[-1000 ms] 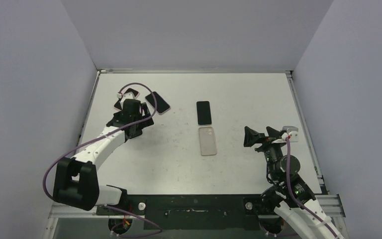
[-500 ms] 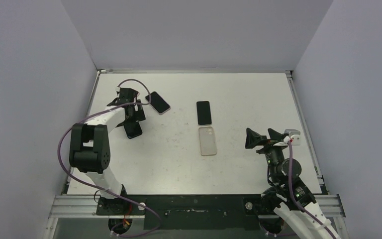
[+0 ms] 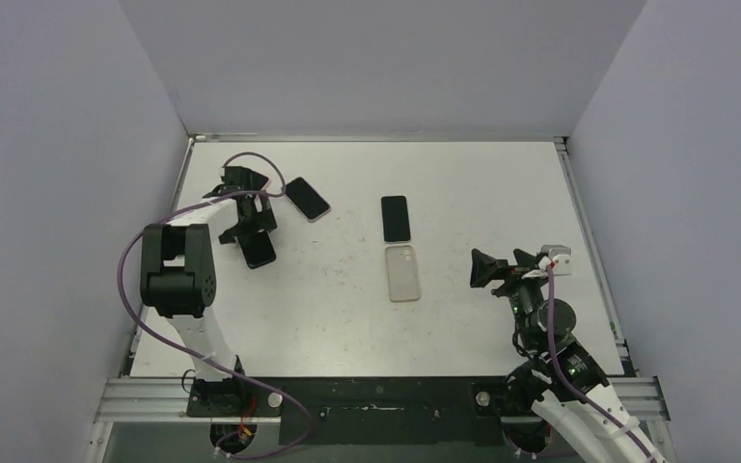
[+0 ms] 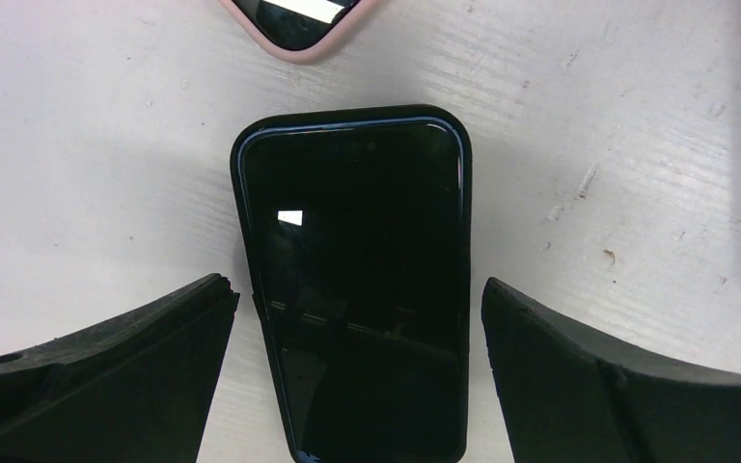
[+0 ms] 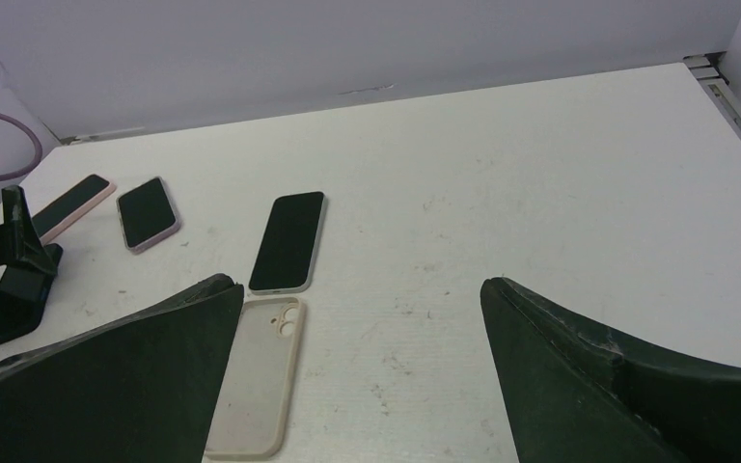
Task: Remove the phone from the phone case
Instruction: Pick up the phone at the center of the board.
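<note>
A black phone (image 4: 357, 289) in a dark phone case (image 4: 239, 193) lies flat, screen up, at the far left of the table; the top view shows that phone (image 3: 259, 249) too. My left gripper (image 4: 355, 287) hangs over it, open, one finger on each side of the phone and neither touching it. In the top view the left gripper (image 3: 251, 228) sits just behind the phone. My right gripper (image 5: 357, 285) is open and empty above the right side of the table, and the top view places the right gripper (image 3: 505, 268) right of centre.
A bare phone (image 3: 396, 218) and an empty beige case (image 3: 403, 273) lie mid-table. A pink-cased phone (image 3: 307, 198) lies right of my left gripper, and a second pink-cased phone (image 5: 72, 204) lies beyond it. Walls close the table's left, back and right.
My left arm has folded upward at the elbow while its gripper stayed over the far left, uncovering the black phone. The right gripper has barely moved. Both stayed open.
</note>
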Robot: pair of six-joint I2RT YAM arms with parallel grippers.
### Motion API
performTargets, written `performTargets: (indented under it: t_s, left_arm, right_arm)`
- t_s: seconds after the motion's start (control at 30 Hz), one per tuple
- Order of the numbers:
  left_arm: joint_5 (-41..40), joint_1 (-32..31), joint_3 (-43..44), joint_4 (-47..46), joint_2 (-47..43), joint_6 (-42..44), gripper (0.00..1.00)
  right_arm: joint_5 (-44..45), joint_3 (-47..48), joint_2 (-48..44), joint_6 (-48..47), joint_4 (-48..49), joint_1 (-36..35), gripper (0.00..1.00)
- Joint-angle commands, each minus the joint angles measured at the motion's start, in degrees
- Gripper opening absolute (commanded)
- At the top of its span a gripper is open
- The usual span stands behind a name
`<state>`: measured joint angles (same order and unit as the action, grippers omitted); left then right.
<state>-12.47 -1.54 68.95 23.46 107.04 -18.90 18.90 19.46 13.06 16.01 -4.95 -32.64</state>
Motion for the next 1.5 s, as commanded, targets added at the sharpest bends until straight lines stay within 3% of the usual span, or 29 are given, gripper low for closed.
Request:
performTargets:
  t_s: [0.0,0.23,0.47,0.67,0.73,0.97,1.2,1.47]
  left_arm:
    - [3.0,1.2,1.0,-1.1,1.2,-0.1,0.97]
    - [6.3,1.2,1.3,-0.5,4.3,-0.2,0.95]
    - [9.2,1.1,2.1,2.1,5.4,0.2,0.78]
    - [10.5,-3.1,0.8,1.9,1.7,-2.9,0.60]
    - [11.7,-4.5,-0.9,0.0,-0.3,-5.1,0.51]
    - [18.1,-8.4,-8.5,-8.0,-7.2,-12.9,0.38]
    - [22.2,-14.0,-17.5,-21.2,-15.5,-21.5,0.28]
    - [26.8,-19.1,-28.1,-37.2,-23.1,-29.4,0.23]
  right_arm:
    - [-0.9,-0.3,1.5,-0.6,2.3,0.1,1.00]
    - [0.1,-0.7,2.7,0.4,2.8,0.1,1.00]
    - [3.0,-0.9,5.1,3.3,3.4,0.1,1.00]
    - [2.9,-0.1,9.5,5.2,4.5,0.2,1.00]
    - [2.9,0.4,11.1,6.8,4.4,0.1,1.00]
    - [-3.6,0.4,14.2,3.7,4.5,0.1,1.00]
    - [-14.6,-0.4,16.1,5.2,8.6,-0.1,1.00]
    - [-22.4,-0.1,26.1,9.6,16.8,-4.9,1.00]
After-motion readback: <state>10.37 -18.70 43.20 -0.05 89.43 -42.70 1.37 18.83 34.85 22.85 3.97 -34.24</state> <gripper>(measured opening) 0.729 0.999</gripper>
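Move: The phone in the black case lies flat right under the left hand, its middle about 1 cm back and 1 cm below, with the open fingers astride its long sides. From that hand, the pink-edged phone is some 14 cm ahead and 3 cm left, the purple-edged one 12 cm ahead and 15 cm right. From the right hand the black-cased phone lies roughly 18 cm ahead, 62 cm left and 21 cm below; the empty case 8 cm ahead, 20 cm left, as far below. The left hand sinks the last centimetre, closes its fingers on the phone's two long sides and, once they have it pinched, carries it about 19 cm to the right and 8 cm back towards the middle of the board, rising some 3 cm only late while rolling about 35 degrees so that its right side comes up. Meanwhile the open, empty right hand first sinks about 6 cm, tipping its fingers down some 15 degrees, then swings 8 cm left towards the phone, turning counter-clockwise. ##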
